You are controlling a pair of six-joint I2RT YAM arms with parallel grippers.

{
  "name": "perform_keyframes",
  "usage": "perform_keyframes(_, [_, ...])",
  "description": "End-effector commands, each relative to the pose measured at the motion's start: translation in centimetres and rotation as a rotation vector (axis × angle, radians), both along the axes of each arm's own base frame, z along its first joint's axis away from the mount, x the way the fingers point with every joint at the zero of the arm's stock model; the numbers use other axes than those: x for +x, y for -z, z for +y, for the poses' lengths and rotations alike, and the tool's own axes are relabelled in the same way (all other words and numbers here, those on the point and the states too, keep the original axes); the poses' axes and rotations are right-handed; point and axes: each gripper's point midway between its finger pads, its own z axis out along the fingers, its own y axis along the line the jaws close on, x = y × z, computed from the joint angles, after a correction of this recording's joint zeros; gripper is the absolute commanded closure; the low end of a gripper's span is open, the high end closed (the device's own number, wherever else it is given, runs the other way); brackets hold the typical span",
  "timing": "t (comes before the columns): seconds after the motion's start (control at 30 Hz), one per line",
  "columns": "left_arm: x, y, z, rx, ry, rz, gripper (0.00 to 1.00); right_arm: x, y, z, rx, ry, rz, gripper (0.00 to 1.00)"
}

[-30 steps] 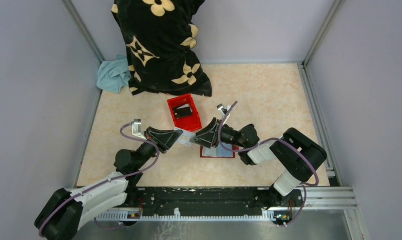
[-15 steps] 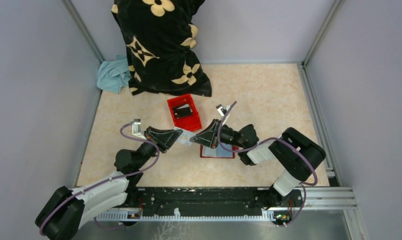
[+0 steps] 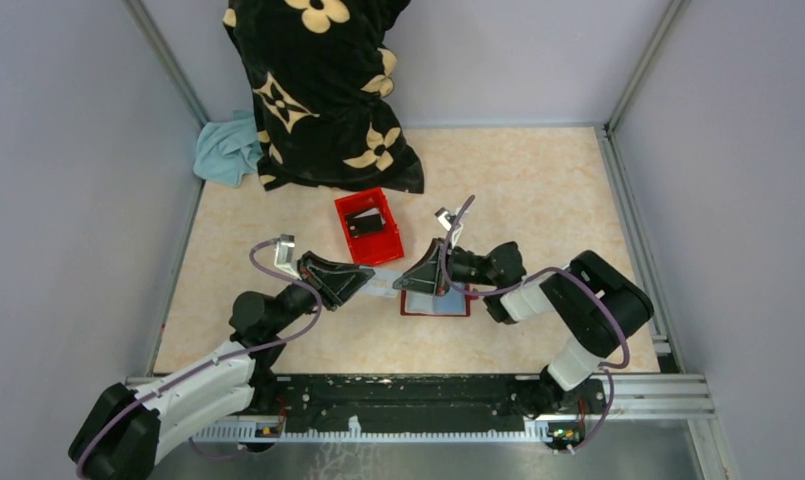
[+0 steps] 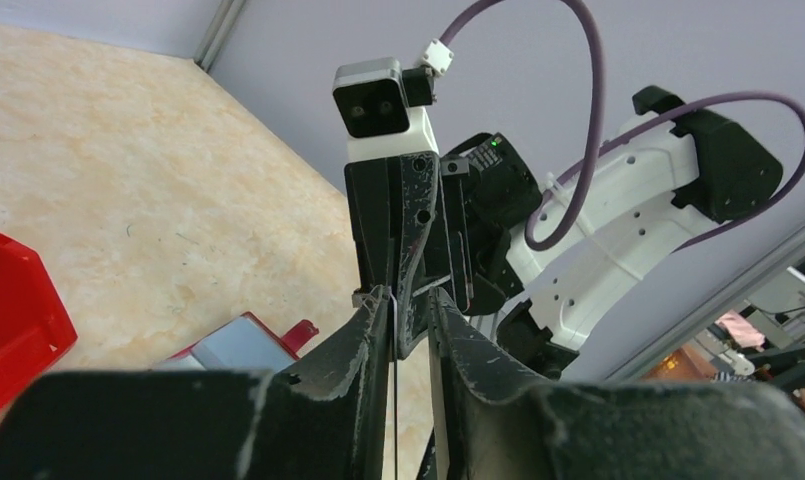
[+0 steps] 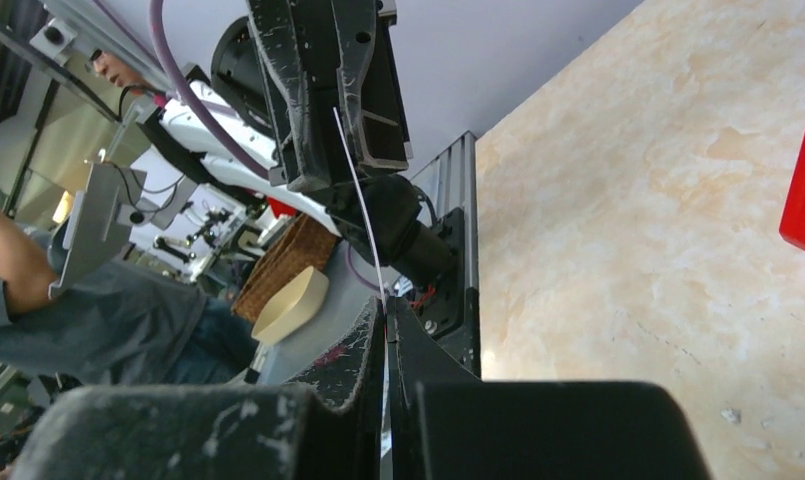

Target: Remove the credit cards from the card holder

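A pale credit card (image 3: 383, 289) hangs edge-on between my two grippers, well above the table. My right gripper (image 3: 404, 286) is shut on its right end, and the card's thin white edge (image 5: 358, 200) runs out from between the closed fingertips (image 5: 386, 305). My left gripper (image 3: 366, 284) stands open around the other end. In the left wrist view a gap shows between the fingers (image 4: 410, 300), and the card edge (image 4: 394, 400) lies against the left finger. The dark red card holder (image 3: 408, 308) lies open on the table under the right gripper, with another pale card (image 3: 440, 303) on it.
A bright red plastic box (image 3: 368, 225) holding a black item stands just behind the grippers. A black flower-patterned cloth (image 3: 318, 90) and a teal cloth (image 3: 228, 150) lie at the back left. Grey walls enclose the table on three sides.
My right gripper closed on the card's free end. My left gripper's jaws then parted from the card. Both grippers shifted slightly to the right.
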Motion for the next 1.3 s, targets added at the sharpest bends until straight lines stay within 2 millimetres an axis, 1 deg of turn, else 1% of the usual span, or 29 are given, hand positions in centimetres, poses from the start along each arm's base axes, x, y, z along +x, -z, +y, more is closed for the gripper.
perform_keyframes(0.0, [-1.0, -1.2, -0.6, 0.033, 0.058, -0.075, 0.77, -1.8, -3.4, -1.7, 0.092, -0.093, -0.208, 1.0])
perform_keyframes(0.1, [-1.3, -0.9, -0.8, 0.044, 0.08, -0.077, 0.81, -2.3, -3.3, -1.8, 0.08, -0.12, -0.218, 1.0])
perform_keyframes(0.23, [-1.9, -0.5, -1.3, 0.064, 0.133, -0.075, 0.83, -2.4, -3.3, -2.0, 0.073, -0.123, -0.225, 1.0])
perform_keyframes(0.4, [-3.2, -0.3, -1.8, 0.082, 0.213, -0.079, 0.8, -1.9, -3.4, -2.1, 0.061, -0.107, -0.236, 1.0])
perform_keyframes(0.57, [-3.7, 0.2, -1.7, 0.096, 0.234, -0.066, 0.79, -1.4, -3.3, -2.1, 0.036, -0.086, -0.239, 1.0])
perform_keyframes(0.7, [-3.5, 0.5, -1.4, 0.099, 0.203, -0.054, 0.85, -1.0, -3.0, -2.1, 0.004, -0.062, -0.253, 1.0])
perform_keyframes(0.87, [-3.0, 0.6, -1.1, 0.101, 0.161, -0.048, 1.0, -0.8, -3.0, -2.1, -0.012, -0.048, -0.265, 1.0])
perform_keyframes(1.07, [-2.6, 0.6, -0.8, 0.07, 0.138, -0.033, 1.0, -0.7, -3.1, -2.1, -0.004, -0.035, -0.256, 1.0])
perform_keyframes(1.13, [-2.2, 0.6, -0.4, 0.035, 0.104, -0.017, 1.0, -0.6, -3.2, -2.1, 0.0, -0.031, -0.252, 0.91])
perform_keyframes(1.23, [-1.7, 0.4, 0.4, -0.016, 0.046, -0.016, 1.0, -0.8, -3.7, -2.2, 0.033, -0.035, -0.254, 0.73])
perform_keyframes(1.27, [-1.5, 0.4, 0.7, -0.033, 0.031, -0.014, 1.0, -0.9, -3.9, -2.2, 0.044, -0.038, -0.25, 0.71])
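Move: The card is already gripped by the right hand at one end; its middle lies some 3 cm to the left of that hand and about 2 cm above it, level fore and aft. From the open left hand the card's middle is about 3 cm to the right, 1 cm back and 2 cm below. The card holder lies about 8 cm ahead of the left hand and 15 cm to its right, the red box some 25 cm straight ahead, both roughly 20 cm below. Drawing back about 3 cm and a little to the right while turning some 10 degrees clockwise, the left hand keeps its parted fingers around the free end of the card, then shuts them to pinch it and eases forward and down. The right hand, still gripping, shifts back and right about 2 cm each, rises slightly and rolls about 10 degrees; once the left has closed, the right's fingers open. ##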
